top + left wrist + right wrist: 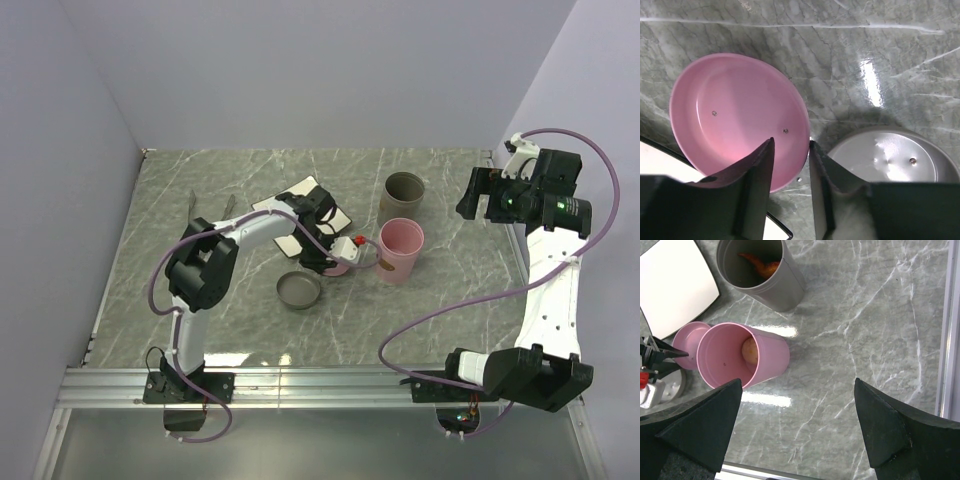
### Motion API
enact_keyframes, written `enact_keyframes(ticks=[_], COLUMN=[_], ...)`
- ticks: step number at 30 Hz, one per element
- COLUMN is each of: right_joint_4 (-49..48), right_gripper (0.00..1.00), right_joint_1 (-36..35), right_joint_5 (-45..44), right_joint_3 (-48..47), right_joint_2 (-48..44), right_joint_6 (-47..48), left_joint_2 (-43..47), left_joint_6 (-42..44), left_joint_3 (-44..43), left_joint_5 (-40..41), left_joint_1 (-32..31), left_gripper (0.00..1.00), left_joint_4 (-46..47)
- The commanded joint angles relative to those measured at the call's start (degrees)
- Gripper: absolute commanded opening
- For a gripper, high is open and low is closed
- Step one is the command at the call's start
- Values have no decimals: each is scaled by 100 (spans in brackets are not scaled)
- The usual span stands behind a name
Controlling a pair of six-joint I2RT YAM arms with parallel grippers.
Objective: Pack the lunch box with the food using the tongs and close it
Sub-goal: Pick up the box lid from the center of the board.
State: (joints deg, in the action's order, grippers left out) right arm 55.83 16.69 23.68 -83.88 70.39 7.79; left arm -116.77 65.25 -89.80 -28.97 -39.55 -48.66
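Observation:
The lunch box is in parts: a pink cup, a grey cup, a pink lid and a grey lid. A pale ball of food lies in the pink cup. A curved orange-brown piece lies in the grey cup. My left gripper hangs low over the pink lid's rim. One finger is over the lid's inside and the other just outside, with a narrow gap between them. My right gripper is wide open and empty, high at the right. The thin tongs lie far left.
A white square plate lies behind the lids, partly under my left arm. The grey lid sits in front of the pink lid. Walls close the table on the left, back and right. A metal rail runs along the near edge.

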Motion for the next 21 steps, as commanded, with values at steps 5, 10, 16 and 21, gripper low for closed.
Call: enact_keyframes(ticks=[5, 10, 16, 21], right_joint_4=[6, 15, 15, 24], right_gripper=[100, 100, 100, 100], right_joint_1=[63, 63, 63, 89], right_joint_5=[93, 102, 145, 172], right_joint_3=[-173, -217, -269, -392], right_joint_2=[36, 63, 133, 177], right_joint_6=[3, 12, 12, 12], left_joint_2=[-30, -47, -22, 311], left_joint_6=[32, 5, -205, -338], left_joint_3=[-55, 59, -11, -99], left_joint_5=[-21, 128, 6, -152], left_joint_1=[-88, -167, -185, -176], left_gripper=[31, 26, 12, 2], left_joint_4=[32, 68, 94, 7])
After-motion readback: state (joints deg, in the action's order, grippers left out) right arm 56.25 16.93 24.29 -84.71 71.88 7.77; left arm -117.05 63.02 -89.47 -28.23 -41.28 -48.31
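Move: The left hand's fingers straddle the near-left rim of the pink box lid, whose middle lies about 2 cm ahead, 4 cm right and 1 cm below. From the hand, the grey lid is 6 cm back and 3 cm left, the white plate 12 cm ahead and 3 cm left, the pink box level ahead and 17 cm right. From the right hand, the lid lies roughly 29 cm left, 1 cm ahead and 25 cm down. The left hand eases about 1 cm back and slightly right while its fingers close, pinching the pink lid's rim. ##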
